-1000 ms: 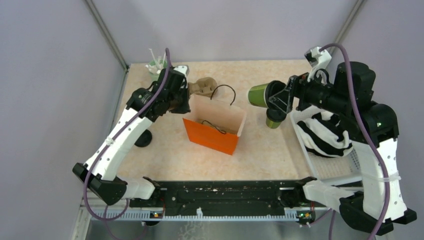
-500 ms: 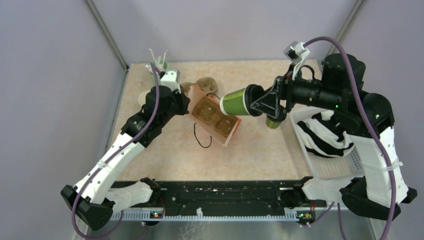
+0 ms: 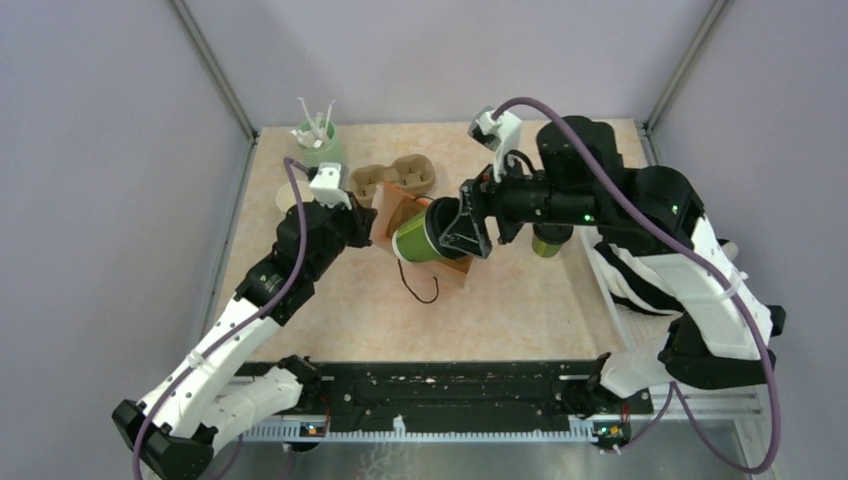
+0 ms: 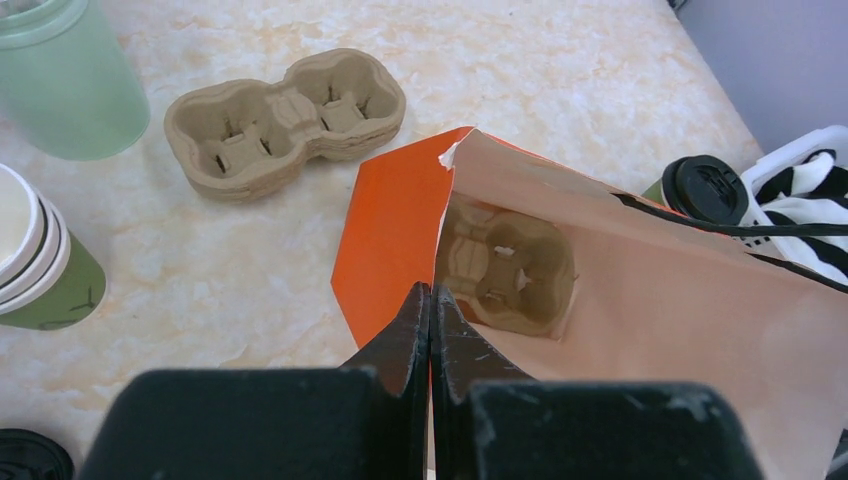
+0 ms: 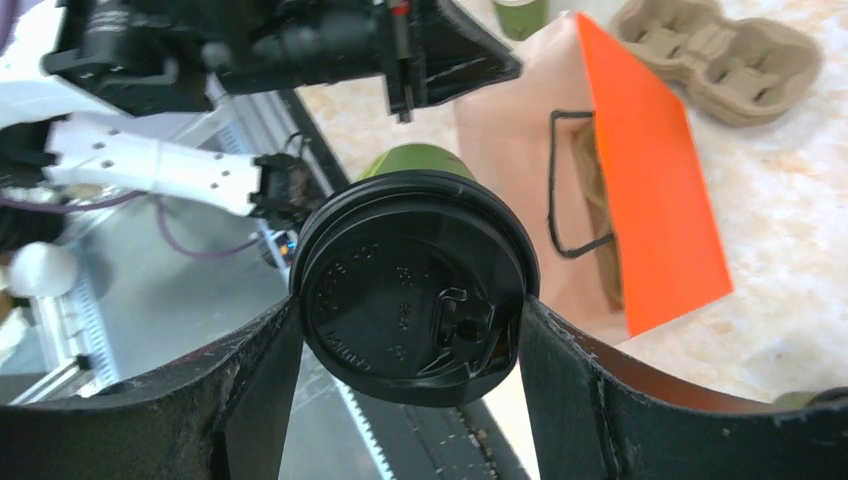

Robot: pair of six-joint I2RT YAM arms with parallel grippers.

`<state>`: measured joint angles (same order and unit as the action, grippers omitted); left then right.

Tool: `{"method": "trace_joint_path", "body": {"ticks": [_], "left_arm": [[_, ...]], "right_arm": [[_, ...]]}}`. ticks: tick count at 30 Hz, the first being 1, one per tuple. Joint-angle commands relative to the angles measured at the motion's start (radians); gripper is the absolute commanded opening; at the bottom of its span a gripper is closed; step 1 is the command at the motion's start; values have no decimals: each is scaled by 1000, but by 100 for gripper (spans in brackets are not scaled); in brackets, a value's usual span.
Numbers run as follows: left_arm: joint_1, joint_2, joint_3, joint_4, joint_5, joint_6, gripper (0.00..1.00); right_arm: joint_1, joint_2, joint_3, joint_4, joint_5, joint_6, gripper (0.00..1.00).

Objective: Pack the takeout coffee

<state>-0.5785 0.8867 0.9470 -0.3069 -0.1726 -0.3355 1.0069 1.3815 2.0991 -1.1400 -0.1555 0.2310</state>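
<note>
The takeout coffee point(image 3: 415, 240), an olive-green cup with a black lid point(image 5: 415, 285), lies sideways in my right gripper point(image 3: 455, 228), whose jaws are shut on its lid end. It hangs just over the mouth of the orange paper bag point(image 3: 390, 205); I cannot tell if its base is inside. My left gripper point(image 4: 430, 292) is shut on the bag's point(image 4: 385, 240) rim and holds it tilted. A brown cup carrier point(image 4: 505, 265) lies inside the bag.
A second cup carrier point(image 3: 395, 177) lies behind the bag. Another lidded cup point(image 3: 548, 240) stands to the right, beside a white basket point(image 3: 640, 300) of striped cloth. A stack of lidless cups point(image 4: 40, 270) and a pale-green cup of sticks point(image 3: 318, 145) stand at the left.
My right arm has swung left, carrying the coffee from near the basket to the bag's mouth. My left gripper has tilted the upright bag.
</note>
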Motion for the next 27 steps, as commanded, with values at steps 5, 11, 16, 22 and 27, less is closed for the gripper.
{"method": "trace_joint_path", "body": {"ticks": [5, 11, 16, 22, 27], "left_arm": [[1, -72, -54, 139, 44, 45, 0], [2, -112, -95, 133, 65, 83, 0], [0, -182, -168, 191, 88, 134, 0], [2, -247, -246, 226, 91, 170, 0], [1, -305, -305, 241, 72, 150, 0]], "right_arm": [[154, 155, 165, -168, 342, -98, 61], [254, 253, 178, -207, 538, -151, 61], [312, 334, 175, -218, 713, -194, 61], [320, 394, 172, -204, 759, -211, 61], [344, 414, 92, -179, 785, -194, 61]]}}
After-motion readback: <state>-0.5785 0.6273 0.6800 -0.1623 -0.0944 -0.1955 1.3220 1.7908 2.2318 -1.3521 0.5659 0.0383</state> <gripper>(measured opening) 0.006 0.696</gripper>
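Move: The right hand holds a lidded coffee cup by its lid, and the middle of the takeout bag's open mouth lies roughly 11 cm ahead of this hand, 7 cm to its left and 15 cm below. The other lidded cup stands about 20 cm ahead of the right hand, 16 cm to its right and 38 cm lower. The left hand pinches the bag's left rim, with the mouth's middle about 11 cm to its right, level fore and aft, and the carrier stack some 20 cm ahead, 5 cm right, 27 cm below. The right hand, fingers still set on the lid, lowers the cup about 11 cm towards the bag's mouth while easing left and forward some 5 cm each, and tips over by around 45 degrees so that the cup, which lay pointing mostly left, now points down and forward, base first, into the opening. The left hand keeps its pinch on the bag's left rim and draws it back a few centimetres and slightly down, its fingertips tilting up about 10 degrees. ##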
